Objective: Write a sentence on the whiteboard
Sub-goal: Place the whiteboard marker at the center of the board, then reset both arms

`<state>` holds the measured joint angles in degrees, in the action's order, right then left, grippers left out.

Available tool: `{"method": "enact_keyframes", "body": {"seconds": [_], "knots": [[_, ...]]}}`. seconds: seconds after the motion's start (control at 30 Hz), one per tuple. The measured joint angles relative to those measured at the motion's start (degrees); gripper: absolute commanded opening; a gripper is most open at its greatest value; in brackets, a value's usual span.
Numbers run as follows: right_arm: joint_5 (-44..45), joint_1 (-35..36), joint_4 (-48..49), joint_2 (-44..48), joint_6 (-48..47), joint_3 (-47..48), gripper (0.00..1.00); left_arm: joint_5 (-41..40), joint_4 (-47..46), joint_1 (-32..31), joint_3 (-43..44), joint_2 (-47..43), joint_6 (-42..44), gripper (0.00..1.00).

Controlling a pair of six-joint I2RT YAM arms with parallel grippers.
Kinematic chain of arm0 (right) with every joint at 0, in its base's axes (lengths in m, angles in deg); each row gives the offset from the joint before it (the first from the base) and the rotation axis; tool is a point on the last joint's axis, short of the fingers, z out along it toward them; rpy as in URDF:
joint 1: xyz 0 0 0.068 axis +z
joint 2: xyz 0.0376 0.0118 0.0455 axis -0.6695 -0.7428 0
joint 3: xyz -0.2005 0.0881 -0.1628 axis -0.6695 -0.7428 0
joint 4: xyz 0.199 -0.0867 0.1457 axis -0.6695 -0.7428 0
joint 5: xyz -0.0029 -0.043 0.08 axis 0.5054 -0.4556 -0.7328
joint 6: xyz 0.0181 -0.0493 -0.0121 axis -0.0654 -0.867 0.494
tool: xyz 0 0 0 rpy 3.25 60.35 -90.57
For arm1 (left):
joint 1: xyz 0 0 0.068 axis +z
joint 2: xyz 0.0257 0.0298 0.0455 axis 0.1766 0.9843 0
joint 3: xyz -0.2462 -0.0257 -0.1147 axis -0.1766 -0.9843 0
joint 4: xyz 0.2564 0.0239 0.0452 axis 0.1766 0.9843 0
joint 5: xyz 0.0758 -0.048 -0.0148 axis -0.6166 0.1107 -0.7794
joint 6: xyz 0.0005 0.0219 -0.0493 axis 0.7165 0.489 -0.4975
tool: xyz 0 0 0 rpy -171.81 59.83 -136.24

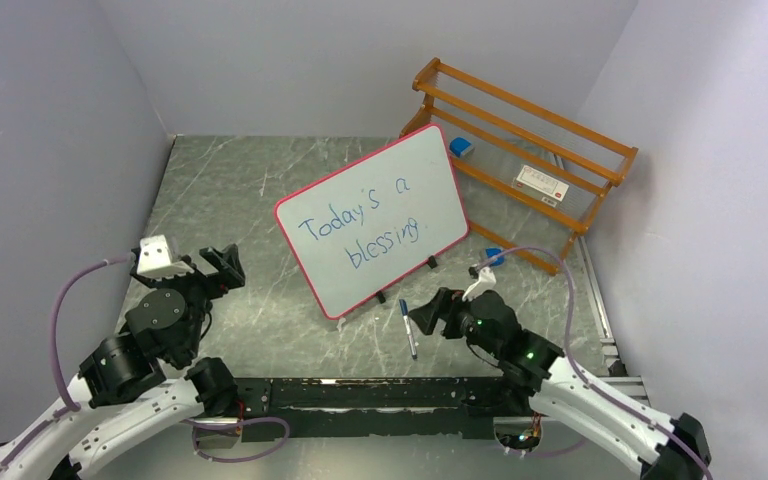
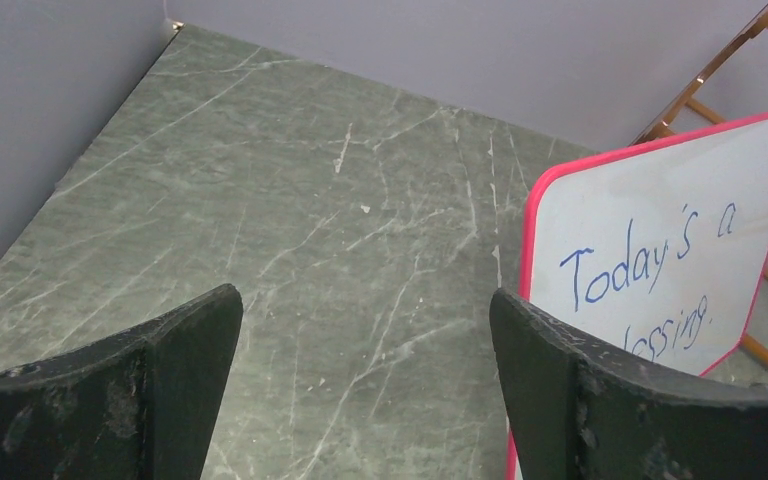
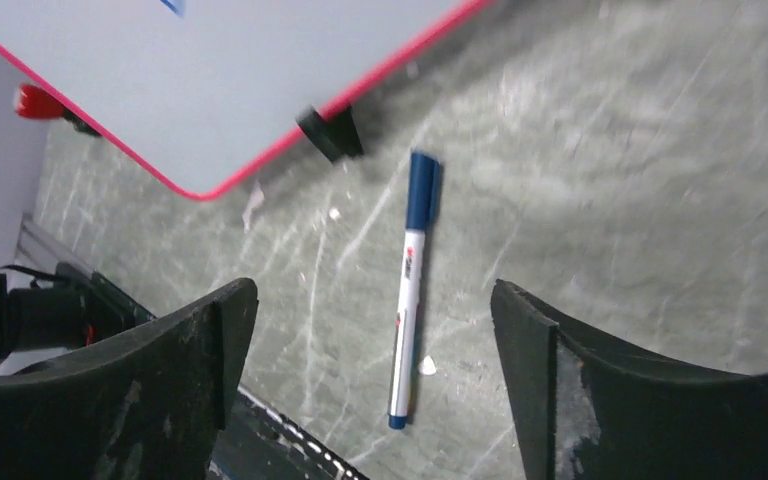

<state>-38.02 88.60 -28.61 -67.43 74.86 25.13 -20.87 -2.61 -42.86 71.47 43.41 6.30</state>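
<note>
The whiteboard (image 1: pixel 375 220) with its pink-red rim stands tilted mid-table, and the left wrist view catches its left part (image 2: pixel 660 230). The sentence (image 1: pixel 360 225) "Today's a blessing." is on it in blue, in two slanted lines. A blue-capped white marker (image 1: pixel 407 327) lies flat on the table in front of the board's near edge. My right gripper (image 1: pixel 423 318) hangs open just right of the marker; the marker (image 3: pixel 410 290) lies below its spread fingers, untouched. My left gripper (image 1: pixel 222 262) is open and empty at the left, away from the board.
An orange wooden rack (image 1: pixel 520 150) leans at the back right behind the board, with a blue block (image 1: pixel 460 148) and a small label card (image 1: pixel 541 182) by it. Grey walls close in on three sides. A metal rail (image 1: pixel 360 392) runs along the near edge.
</note>
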Motion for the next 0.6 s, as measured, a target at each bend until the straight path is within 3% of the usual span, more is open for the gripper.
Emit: {"method": "enact_keyframes", "body": {"seconds": [0.2, 0.43, 0.6], "knots": [[9.84, 0.0, -12.46, 7.3, -2.82, 13.97, 1.0, 0.33, 0.74, 0.02, 0.0, -1.36, -0.07, 0.98], [23.89, 0.0, -22.25, 8.61, -11.23, 33.03, 1.0, 1.16, 0.76, 0.46, 0.0, -4.52, 0.52, 0.98], [32.87, 0.0, -25.31, 9.27, -18.58, 38.8, 1.0, 1.64, 0.74, 0.83, 0.0, -6.03, 0.76, 0.97]]}}
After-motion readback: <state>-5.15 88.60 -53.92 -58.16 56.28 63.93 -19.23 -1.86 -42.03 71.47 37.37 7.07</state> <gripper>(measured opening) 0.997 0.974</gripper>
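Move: The right hand, already off the marker, hovers beside it: the marker's middle lies about 4 cm to its left, 2 cm back and 6 cm below. The whiteboard's middle is roughly 19 cm ahead, 12 cm left and 4 cm higher; the blue eraser some 15 cm ahead, 17 cm right and 5 cm below. From the left hand the marker is about 39 cm right, 5 cm back and 28 cm below. Up and away from the marker, fast, goes the empty right hand, climbing about 24 cm while it swings right, towards the shelf's side, and edges a little forward. Its fingers finish opening early on and tip up some 30 degrees while turning clockwise. The left hand, empty and open, drifts barely 2 cm back, left and up. ##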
